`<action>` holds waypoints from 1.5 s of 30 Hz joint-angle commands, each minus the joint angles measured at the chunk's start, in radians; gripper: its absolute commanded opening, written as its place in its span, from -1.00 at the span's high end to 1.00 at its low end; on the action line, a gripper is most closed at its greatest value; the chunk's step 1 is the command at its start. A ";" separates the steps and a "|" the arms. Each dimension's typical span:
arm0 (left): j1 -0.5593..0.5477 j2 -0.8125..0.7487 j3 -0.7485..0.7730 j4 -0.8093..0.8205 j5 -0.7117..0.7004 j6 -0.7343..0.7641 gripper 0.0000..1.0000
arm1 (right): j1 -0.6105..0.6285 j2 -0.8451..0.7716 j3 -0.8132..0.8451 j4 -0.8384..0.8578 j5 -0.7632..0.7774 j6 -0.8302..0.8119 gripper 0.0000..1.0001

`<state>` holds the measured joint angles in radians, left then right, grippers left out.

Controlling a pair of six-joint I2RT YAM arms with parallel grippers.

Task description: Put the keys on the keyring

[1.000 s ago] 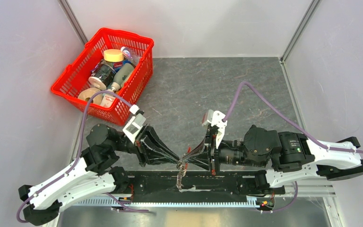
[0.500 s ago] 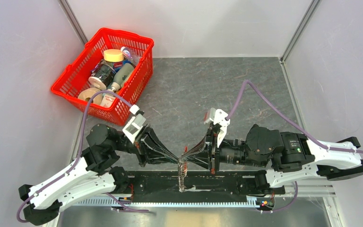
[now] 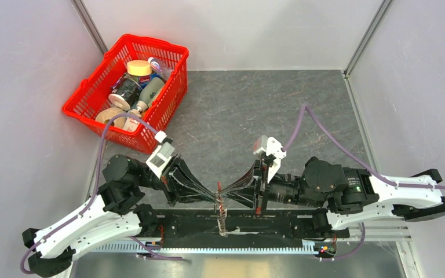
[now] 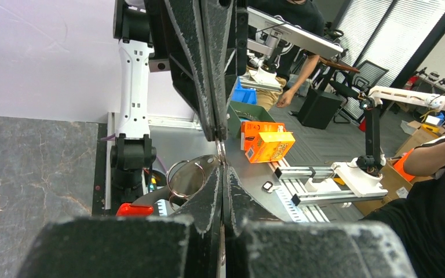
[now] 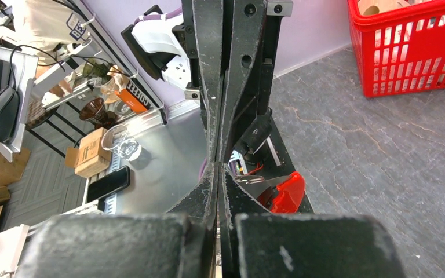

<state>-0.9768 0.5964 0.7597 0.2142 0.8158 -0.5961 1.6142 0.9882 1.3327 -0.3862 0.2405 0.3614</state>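
Note:
My left gripper (image 3: 215,198) and right gripper (image 3: 223,198) meet tip to tip over the near edge of the table. Both are shut on the top of the keyring (image 3: 222,218), which hangs down from where they meet. In the left wrist view a silver ring (image 4: 169,176) and the red tag (image 4: 134,208) hang just left of my shut left gripper (image 4: 222,165). The right wrist view shows the red tag (image 5: 284,194) right of my shut right gripper (image 5: 217,165). I cannot make out the keys; any in the pinch are hidden by the fingers.
A red basket (image 3: 95,71) with jars and bottles stands at the back left, and its wall (image 5: 411,58) shows in the right wrist view. A black rail (image 3: 278,220) runs below the grippers. A tiny dark-headed silver piece (image 4: 267,186) lies on the metal shelf.
My left gripper has closed at the meeting point. Both wrists have moved a little toward the near edge, and the hanging keyring has shifted slightly with them.

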 commanded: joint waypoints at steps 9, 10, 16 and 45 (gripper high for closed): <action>0.000 -0.026 0.001 0.043 -0.001 -0.036 0.96 | -0.002 -0.106 -0.214 0.346 0.010 -0.025 1.00; 0.001 -0.025 0.001 0.042 -0.001 -0.036 0.96 | -0.002 -0.105 -0.213 0.348 0.010 -0.025 1.00; 0.000 -0.029 -0.005 0.040 -0.009 -0.038 0.95 | -0.002 -0.120 -0.211 0.356 0.002 -0.029 1.00; 0.000 0.012 0.023 0.045 -0.056 -0.023 -0.03 | -0.003 -0.102 -0.204 0.374 0.002 -0.049 1.00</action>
<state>-0.9768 0.6006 0.7502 0.2176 0.7715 -0.6205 1.6142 0.8879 1.1191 -0.0822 0.2367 0.3206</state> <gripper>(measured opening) 0.527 0.006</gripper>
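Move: The keyring's metal loop is already pinched between both hands' tips, about 2 cm to the left hand's right and 1 cm above its hand point; for the right hand it lies about 2 cm left and 1 cm below. From the left hand, the wire coil hangs some 6 cm below, 2 cm right and level fore and aft. The red handle is about 5 cm ahead of that hand, 3 cm right and 4 cm below. The right fingers keep their pinch on the keyring while the right hand tips them up some 10 degrees, dipping about 1 cm and then rising to end slightly higher than it began. With the right hand nearly settled, the left fingers let go of the ring, opening to about half, and the left hand then eases roughly 1 cm forward. ##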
